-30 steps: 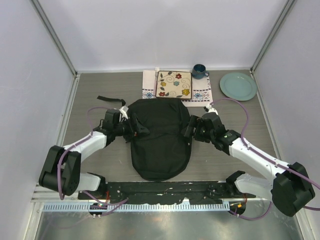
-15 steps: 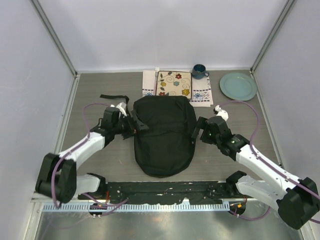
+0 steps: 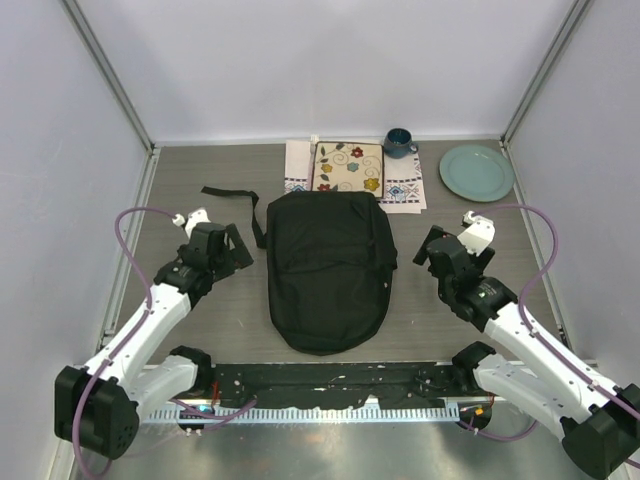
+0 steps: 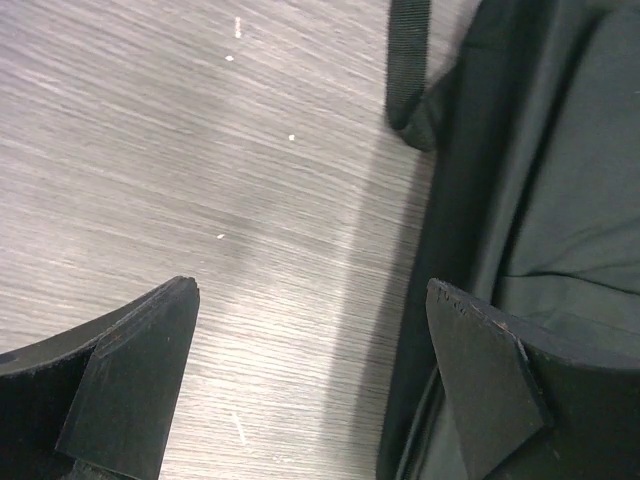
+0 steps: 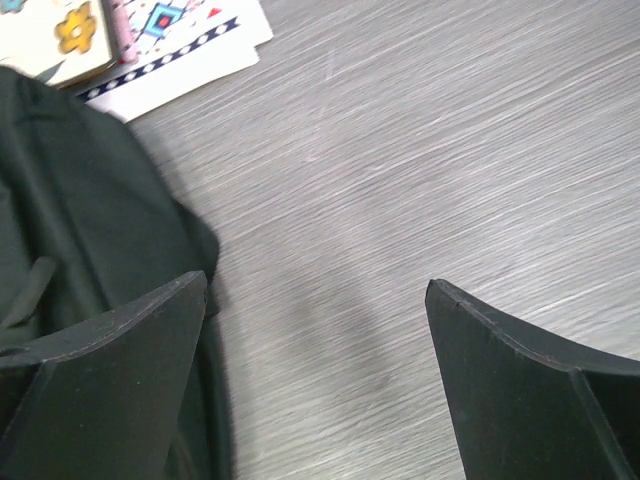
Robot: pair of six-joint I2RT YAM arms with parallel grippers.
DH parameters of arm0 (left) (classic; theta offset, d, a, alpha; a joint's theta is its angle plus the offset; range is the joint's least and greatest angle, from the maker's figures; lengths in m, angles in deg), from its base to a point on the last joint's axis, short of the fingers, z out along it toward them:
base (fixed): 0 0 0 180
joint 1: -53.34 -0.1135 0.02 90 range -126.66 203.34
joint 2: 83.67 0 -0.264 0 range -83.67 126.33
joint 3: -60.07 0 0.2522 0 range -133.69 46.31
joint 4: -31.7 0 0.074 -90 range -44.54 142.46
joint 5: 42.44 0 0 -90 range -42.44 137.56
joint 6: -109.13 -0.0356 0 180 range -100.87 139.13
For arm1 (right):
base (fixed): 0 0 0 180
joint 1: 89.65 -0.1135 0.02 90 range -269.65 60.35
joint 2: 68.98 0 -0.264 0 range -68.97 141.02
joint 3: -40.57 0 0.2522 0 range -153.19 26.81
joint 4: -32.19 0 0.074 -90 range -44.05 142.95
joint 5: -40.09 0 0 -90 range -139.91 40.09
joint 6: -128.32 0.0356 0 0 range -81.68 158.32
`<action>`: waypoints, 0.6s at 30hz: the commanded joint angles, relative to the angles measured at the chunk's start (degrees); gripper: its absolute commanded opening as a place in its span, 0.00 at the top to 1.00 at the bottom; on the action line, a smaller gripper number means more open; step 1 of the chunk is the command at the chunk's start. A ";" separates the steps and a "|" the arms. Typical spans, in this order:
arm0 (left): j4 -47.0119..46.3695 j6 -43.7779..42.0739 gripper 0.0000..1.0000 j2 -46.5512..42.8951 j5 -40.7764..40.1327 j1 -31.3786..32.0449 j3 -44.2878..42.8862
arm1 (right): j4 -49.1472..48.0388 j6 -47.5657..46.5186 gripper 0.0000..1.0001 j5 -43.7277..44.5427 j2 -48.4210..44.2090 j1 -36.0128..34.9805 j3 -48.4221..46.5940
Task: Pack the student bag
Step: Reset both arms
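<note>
The student bag [image 3: 328, 270], a large black backpack, lies flat in the middle of the table with one strap [image 3: 230, 195] trailing off its upper left. My left gripper [image 3: 234, 252] stands open a short way left of the bag and touches nothing. In the left wrist view the bag [image 4: 560, 150] and its strap [image 4: 408, 60] fill the right side, and bare table lies between the open left gripper [image 4: 312, 290] jaws. My right gripper [image 3: 430, 252] is open just right of the bag. The right wrist view has the bag [image 5: 80, 220] at the left and the right gripper [image 5: 315, 282] empty.
Behind the bag a floral notebook [image 3: 348, 168] lies on a white patterned cloth [image 3: 402, 190]. A dark blue mug [image 3: 398, 142] and a teal plate [image 3: 476, 171] stand at the back right. Grey walls close in the table on three sides.
Both grippers were at the bag's upper sides; they have drawn back outward, away from it. The bag has settled flat and smooth.
</note>
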 commanded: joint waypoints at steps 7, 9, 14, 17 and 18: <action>2.92 -1.62 0.00 2.46 -5.91 -0.15 -2.13 | -19.45 -14.40 0.04 18.79 -0.36 0.20 7.07; 3.19 -1.71 0.00 2.37 -6.18 -0.07 -2.04 | -26.06 -20.09 0.04 19.94 -0.19 0.20 11.46; 2.93 -1.53 0.01 1.14 -5.65 -0.15 -1.34 | -40.51 -25.84 0.04 18.29 1.13 0.20 15.78; 2.40 -1.36 0.00 -0.70 -5.65 -0.07 -0.63 | -46.38 -28.47 0.04 17.93 0.52 0.20 17.18; 1.79 -1.36 0.00 -1.32 -5.74 -0.07 -0.11 | -47.88 -29.52 0.04 17.66 0.52 0.20 17.45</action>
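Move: The packed bag lies between the hands, neither now reaching for it. Its middle is about 18 cm right of the left hand, 4 cm nearer the base and 9 cm lower; a loose strap lies 11 cm ahead of that hand. From the right hand the bag's middle is roughly 25 cm left, 3 cm back and 11 cm lower, the green plate 17 cm ahead and 8 cm right, and the patterned cloth 17 cm ahead and 20 cm left. Rightward, away from the bag and over bare table, the right hand drifts about 4.5 cm, rising slightly before sinking some 2 cm below its start, while it rolls about 20 degrees, left side dipping, and tips up a little. The left hand eases to a stop barely 2 cm farther left and slightly lower. Both grippers stay empty and wide open. ##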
